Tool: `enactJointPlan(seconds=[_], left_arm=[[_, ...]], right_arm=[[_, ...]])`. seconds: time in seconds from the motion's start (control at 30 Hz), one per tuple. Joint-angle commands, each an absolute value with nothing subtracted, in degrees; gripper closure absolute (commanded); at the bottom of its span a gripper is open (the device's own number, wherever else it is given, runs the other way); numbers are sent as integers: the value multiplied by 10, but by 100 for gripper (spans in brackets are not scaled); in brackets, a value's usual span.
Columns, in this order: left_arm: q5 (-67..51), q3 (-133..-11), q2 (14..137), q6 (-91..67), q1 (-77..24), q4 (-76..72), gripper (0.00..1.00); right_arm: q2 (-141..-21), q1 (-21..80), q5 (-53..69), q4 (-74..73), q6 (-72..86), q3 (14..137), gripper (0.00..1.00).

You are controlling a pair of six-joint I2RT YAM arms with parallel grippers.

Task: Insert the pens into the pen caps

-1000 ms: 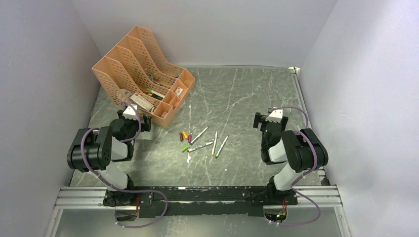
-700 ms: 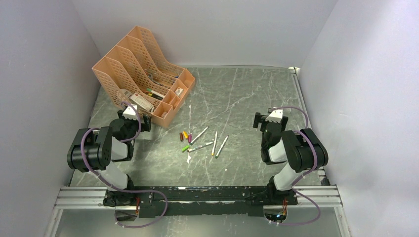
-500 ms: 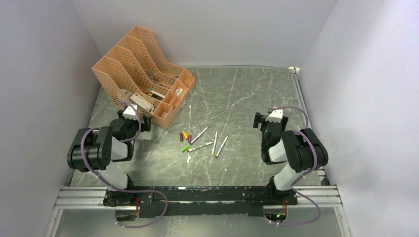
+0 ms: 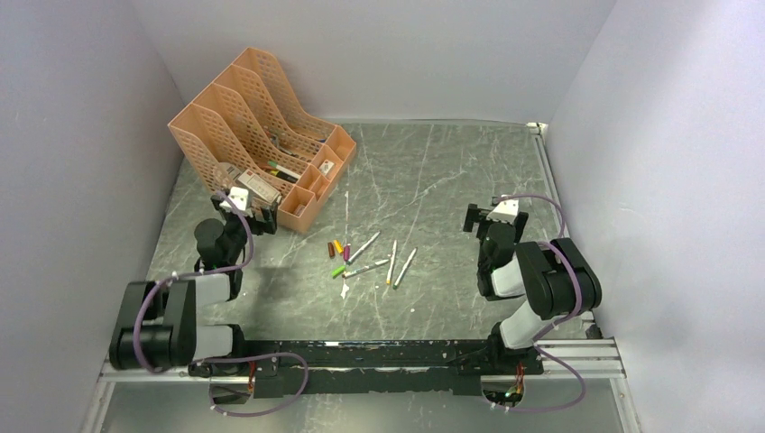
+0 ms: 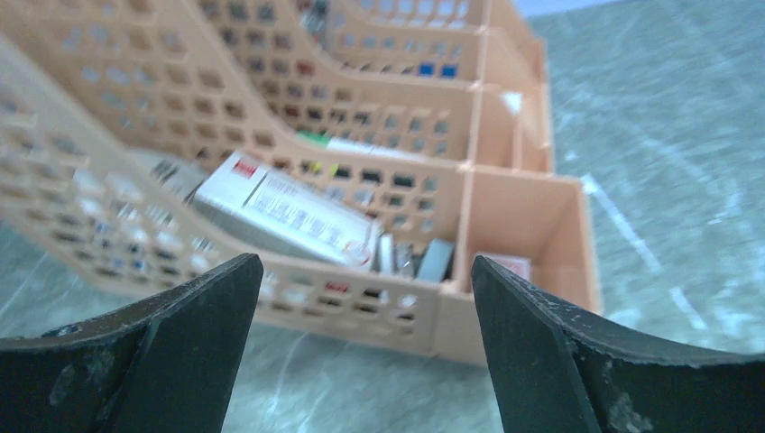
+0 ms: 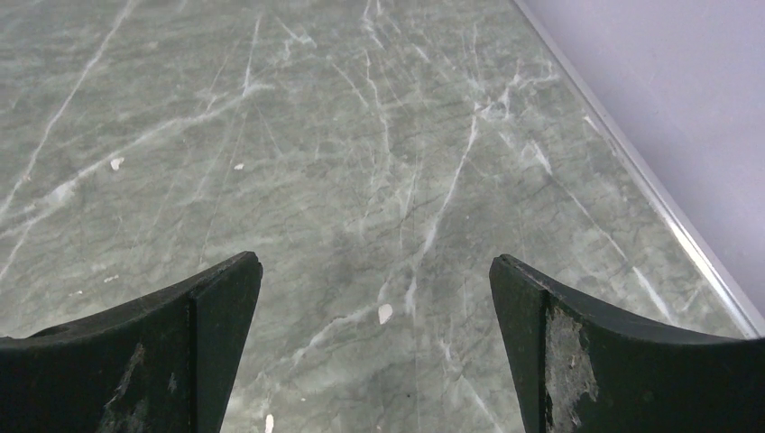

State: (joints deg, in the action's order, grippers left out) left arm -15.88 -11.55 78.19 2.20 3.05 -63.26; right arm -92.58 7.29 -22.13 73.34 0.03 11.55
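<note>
Several white pens (image 4: 364, 245) lie loose at the table's middle, with a few more (image 4: 391, 262) just to the right. Small pen caps lie left of them: orange (image 4: 337, 245), magenta (image 4: 346, 252) and green (image 4: 339, 270). My left gripper (image 4: 244, 206) is open and empty, left of the pens, close to the front of the organiser; the left wrist view (image 5: 365, 361) shows only the organiser between its fingers. My right gripper (image 4: 492, 221) is open and empty, right of the pens, over bare table in the right wrist view (image 6: 374, 352). None of the loose pens or caps show in either wrist view.
A peach perforated desk organiser (image 4: 262, 135) with boxes and small items stands at the back left; it fills the left wrist view (image 5: 505, 207). A tiny white scrap (image 4: 344, 290) lies near the caps. Walls enclose the table on three sides.
My left arm has swung: its elbow dropped toward the near left edge and the gripper edged toward the organiser. The right arm, pens and caps have not moved.
</note>
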Motion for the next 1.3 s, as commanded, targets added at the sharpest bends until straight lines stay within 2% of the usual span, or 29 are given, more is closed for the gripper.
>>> enactJointPlan(seconds=[0.0,0.17,0.27,0.33,0.4,0.47,0.67,0.7,0.8,0.83,0.9,1.07,1.2,1.27], left_arm=[[-190,-156,701,-13,-5,-491,3],[-226,-212,613,-24,-47,-309,3],[-240,-223,576,-17,-100,-320,3],[-185,-258,588,-85,-129,-345,3],[-150,-361,645,-204,-133,-250,3],[-182,-491,743,-212,-143,-125,3],[-250,-681,1006,-165,-198,-105,2],[-263,-716,1042,-160,-206,-96,7],[-273,-836,1135,-149,-231,-60,30],[-274,-868,1164,-147,-240,-47,34],[-284,-937,1217,-139,-255,-12,39],[-269,-1034,1303,-121,-286,38,39],[-216,-1063,1350,-120,-288,64,76],[-180,-1067,1364,-113,-288,67,88]], right_arm=[[-904,70,-237,734,3,117,0],[-894,71,-248,735,5,113,0],[-863,73,-250,684,4,126,0],[-839,73,-240,642,-1,141,0],[-809,73,-205,591,-14,157,0],[-778,74,-175,554,-12,168,0],[-698,74,-132,510,38,183,0],[-691,74,-126,499,42,187,0],[-678,74,-120,473,50,193,0],[-675,74,-119,471,51,191,0],[-670,74,-120,473,53,182,0],[-667,73,-127,470,54,168,0],[-668,73,-136,466,50,166,0],[-669,74,-140,466,47,167,0]])
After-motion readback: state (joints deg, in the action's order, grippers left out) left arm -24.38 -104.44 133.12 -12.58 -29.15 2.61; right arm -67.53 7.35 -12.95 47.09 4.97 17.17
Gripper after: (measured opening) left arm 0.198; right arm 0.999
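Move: The far pen of the loose group, nearest the caps, lies about 27 cm to the left hand's right, 8 cm back and 12 cm below. Beside it, the purple cap is some 23 cm right and 9 cm back, the green cap 21 cm right and 13 cm back. The organizer's middle stands about 14 cm ahead and 3 cm right, 4 cm lower. From the right hand that pen is roughly 33 cm left, 7 cm back and 8 cm down. Swing the left gripper about 35 cm to the right, lifting it some 14 cm over the organizer's near corner, then carrying it forward and down to low over the bare table beyond the pens. Tip the fingers down and turn them clockwise, roughly 35 degrees each, and nearly shut them, empty, on the descent. Raise the open right gripper about 10 cm, easing slightly left, then let it sink a little. ##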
